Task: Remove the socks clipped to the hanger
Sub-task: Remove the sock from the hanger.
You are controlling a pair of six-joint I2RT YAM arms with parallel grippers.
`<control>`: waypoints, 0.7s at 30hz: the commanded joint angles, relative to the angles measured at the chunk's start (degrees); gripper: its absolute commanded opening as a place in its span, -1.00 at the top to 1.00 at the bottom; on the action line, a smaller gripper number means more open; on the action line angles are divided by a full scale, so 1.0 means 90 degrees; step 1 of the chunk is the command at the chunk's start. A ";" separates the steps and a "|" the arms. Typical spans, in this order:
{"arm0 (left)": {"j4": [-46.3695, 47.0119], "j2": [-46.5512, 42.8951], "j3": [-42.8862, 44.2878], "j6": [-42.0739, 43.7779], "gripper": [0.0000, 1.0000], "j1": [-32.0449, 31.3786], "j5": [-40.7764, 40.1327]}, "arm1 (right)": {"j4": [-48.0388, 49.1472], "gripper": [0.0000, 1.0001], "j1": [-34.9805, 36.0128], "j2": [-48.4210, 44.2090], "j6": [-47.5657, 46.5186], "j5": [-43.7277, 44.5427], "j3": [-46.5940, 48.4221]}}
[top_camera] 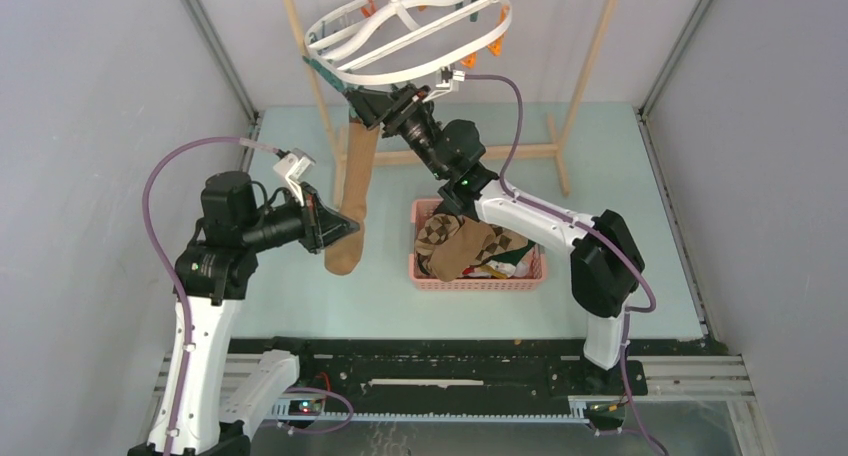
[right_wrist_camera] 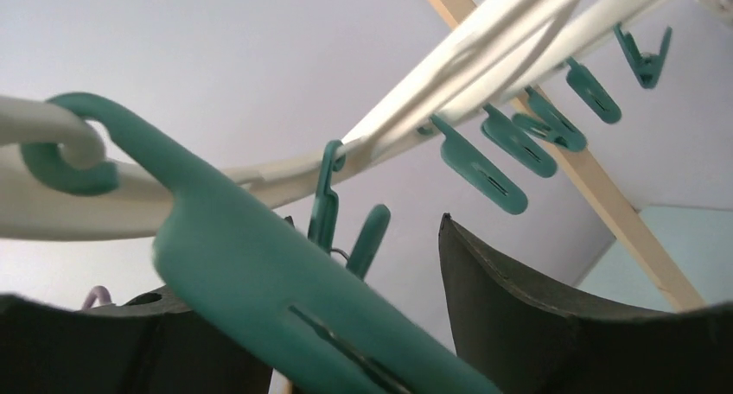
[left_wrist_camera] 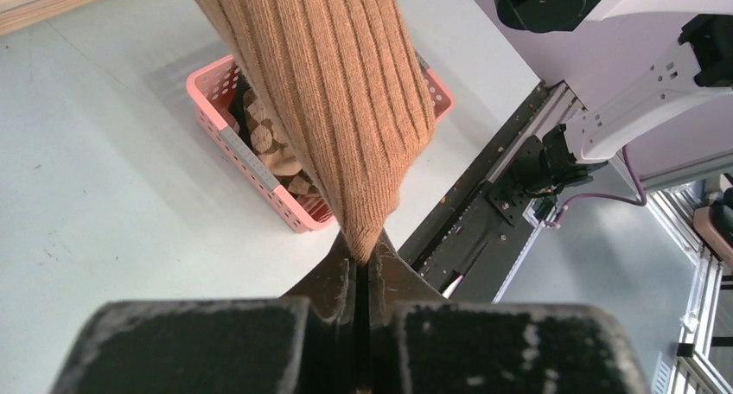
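Note:
The white hanger (top_camera: 395, 77) hangs at the top of the overhead view, with teal and orange clothespins. One tan-brown ribbed sock (top_camera: 355, 171) dangles from a clip at its left rim. My left gripper (top_camera: 328, 224) is shut on the sock's lower end; in the left wrist view the sock (left_wrist_camera: 337, 92) tapers into the shut left gripper (left_wrist_camera: 363, 257). My right gripper (top_camera: 368, 106) is up at that clip. In the right wrist view the right gripper (right_wrist_camera: 346, 325) is open, with a large teal clothespin (right_wrist_camera: 259, 282) between its fingers under the hanger's white ribs (right_wrist_camera: 484, 57).
A pink basket (top_camera: 478, 279) on the table holds several removed socks (top_camera: 460, 246); it also shows behind the sock as the basket (left_wrist_camera: 216, 79). The light wooden rack (top_camera: 590, 66) stands behind it. More teal clothespins (right_wrist_camera: 480, 165) hang along the hanger.

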 commanded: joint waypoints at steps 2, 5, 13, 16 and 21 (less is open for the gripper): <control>0.0003 -0.0105 0.0074 0.0100 1.00 -0.0044 0.0021 | 0.0167 -0.39 -0.0018 0.0101 0.0150 0.0022 0.0479; -0.0025 -0.0132 0.0084 0.0110 1.00 -0.0048 0.0021 | 0.0107 -0.36 -0.0019 0.0179 0.0215 -0.0001 0.0619; -0.0145 -0.0181 0.0093 0.0257 1.00 -0.0042 -0.0034 | -0.0043 -0.12 -0.0048 0.0375 0.0364 -0.0124 0.0983; -0.0192 -0.0207 0.0053 0.0325 1.00 -0.0042 -0.0072 | -0.0049 0.04 -0.0075 0.0389 0.0411 -0.0158 0.1031; -0.0203 -0.0231 -0.0087 0.0401 1.00 -0.0042 -0.0157 | -0.0032 0.36 -0.0109 0.0365 0.0437 -0.0247 0.1025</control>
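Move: The teal clip holding the tan sock sits just off the right fingertips, about 1 cm ahead, 1 cm left and 2 cm up. The hanger rim is some 6 cm above that hand, 2 cm ahead; an empty clip hangs roughly 6 cm to its right, 2 cm up. From the left hand, which already pinches the sock's lower part, the sock's clip is about 20 cm ahead, 5 cm right and 14 cm up. The right hand rises about 2 cm, its fingers closing onto the sock's clip; the left keeps its pinch. ##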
